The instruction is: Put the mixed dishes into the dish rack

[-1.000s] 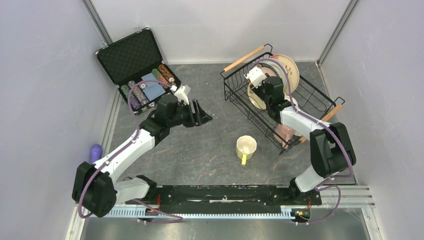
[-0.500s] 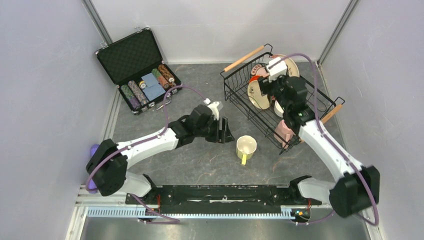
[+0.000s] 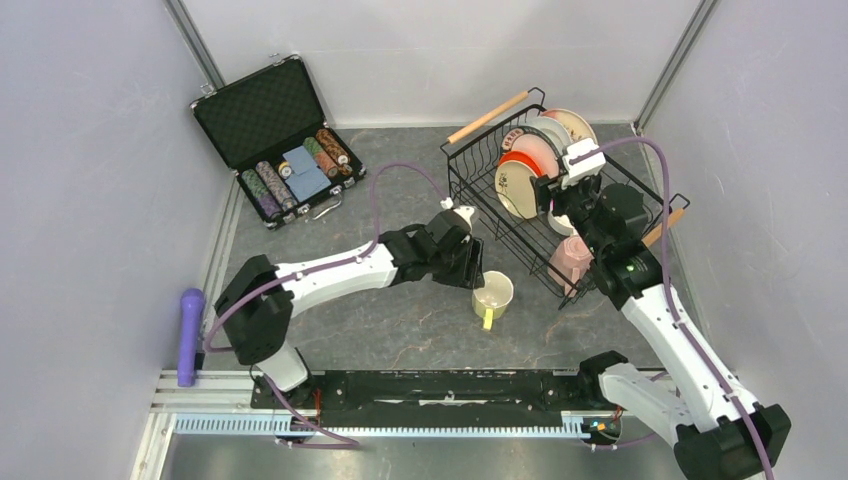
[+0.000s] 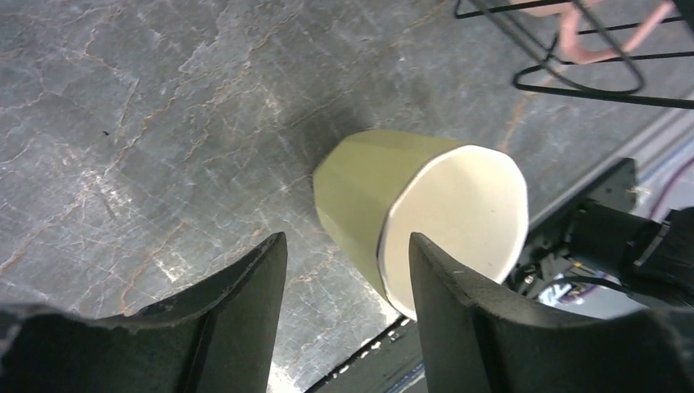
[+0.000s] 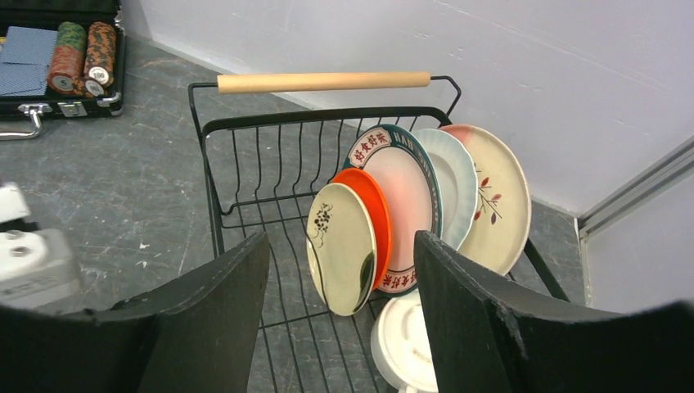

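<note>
The yellow-green mug (image 3: pixel 492 295) stands upright on the table. My left gripper (image 3: pixel 470 265) is open just left of it. In the left wrist view the mug (image 4: pixel 417 213) sits just beyond the open gripper (image 4: pixel 345 239), its rim next to the right fingertip. The dish rack (image 3: pixel 449 175) holds several upright plates: cream black-spotted (image 5: pixel 340 246), orange (image 5: pixel 375 205), teal-rimmed (image 5: pixel 405 192), white (image 5: pixel 454 184) and pink-cream (image 5: pixel 495 196). A white mug (image 5: pixel 405 344) and a pink mug (image 3: pixel 570 260) also lie in it. My right gripper (image 5: pixel 340 237) is open and empty above the rack (image 5: pixel 319 119).
The black hinged case (image 3: pixel 275 135) with poker chips and a blue card box stands open at the back left, also in the right wrist view (image 5: pixel 57 49). A purple object (image 3: pixel 190 330) lies by the left wall. White walls enclose the table.
My left arm has swung right from beside the case to the yellow-green mug. My right gripper has pulled back from the plates, which now stand uncovered in the rack.
</note>
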Controlling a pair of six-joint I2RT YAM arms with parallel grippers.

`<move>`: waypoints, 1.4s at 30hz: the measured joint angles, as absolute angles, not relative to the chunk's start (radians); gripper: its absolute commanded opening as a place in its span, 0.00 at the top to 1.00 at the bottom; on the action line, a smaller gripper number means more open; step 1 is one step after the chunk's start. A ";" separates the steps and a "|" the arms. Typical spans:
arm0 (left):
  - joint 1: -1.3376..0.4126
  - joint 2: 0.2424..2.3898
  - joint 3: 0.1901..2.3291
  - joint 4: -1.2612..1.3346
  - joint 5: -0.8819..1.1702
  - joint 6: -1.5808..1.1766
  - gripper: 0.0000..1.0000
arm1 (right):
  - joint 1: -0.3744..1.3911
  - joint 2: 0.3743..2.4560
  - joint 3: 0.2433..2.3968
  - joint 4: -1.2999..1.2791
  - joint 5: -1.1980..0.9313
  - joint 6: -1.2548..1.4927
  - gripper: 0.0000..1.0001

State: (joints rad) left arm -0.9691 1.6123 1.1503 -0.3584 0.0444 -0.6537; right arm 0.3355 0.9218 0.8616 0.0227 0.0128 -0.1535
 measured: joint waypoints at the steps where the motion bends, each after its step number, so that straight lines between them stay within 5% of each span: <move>1: -0.973 1.626 1.160 -0.369 0.034 -0.653 0.40 | 0.336 0.912 0.859 0.019 0.006 -0.150 0.29; 3: -0.984 1.657 1.175 -0.389 0.013 -0.651 0.46 | 0.336 0.899 0.859 0.009 -0.004 -0.145 0.29; 10: -1.000 1.718 1.182 -0.395 0.003 -0.635 0.97 | 0.336 0.888 0.857 -0.032 -0.010 -0.133 0.29; 18: -0.970 1.652 1.085 -0.339 0.010 -0.627 0.98 | 0.336 0.873 0.855 -0.078 -0.110 -0.054 0.27; 25: -0.745 1.284 0.801 -0.187 0.178 -0.625 0.98 | 0.336 0.838 0.828 -0.008 -0.369 0.106 0.02; 32: -0.489 1.022 0.714 0.041 0.429 -0.684 0.98 | 0.336 0.873 0.714 0.279 -0.657 0.462 0.02; 42: -0.405 1.125 0.694 0.567 0.794 -0.993 0.98 | 0.347 1.032 0.557 0.821 -0.855 0.992 0.02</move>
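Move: The yellow mug's middle is about 4 cm to the left hand's right, 2 cm back and 7 cm below. The pink mug in the rack lies some 18 cm to that hand's right, 4 cm ahead and 6 cm lower. From the right hand the yellow mug is roughly 15 cm back, 8 cm left and 27 cm down; the pink mug is about 9 cm back, 7 cm right and as low. The left fingers sink about 4 cm over the yellow mug's rim and pinch its wall, then carry it left and some 20 cm up, tipping it sideways so its base points right. Meanwhile the right hand swings left and back, some 18 cm, turning counter-clockwise to face the mug's base, and opens wider. ##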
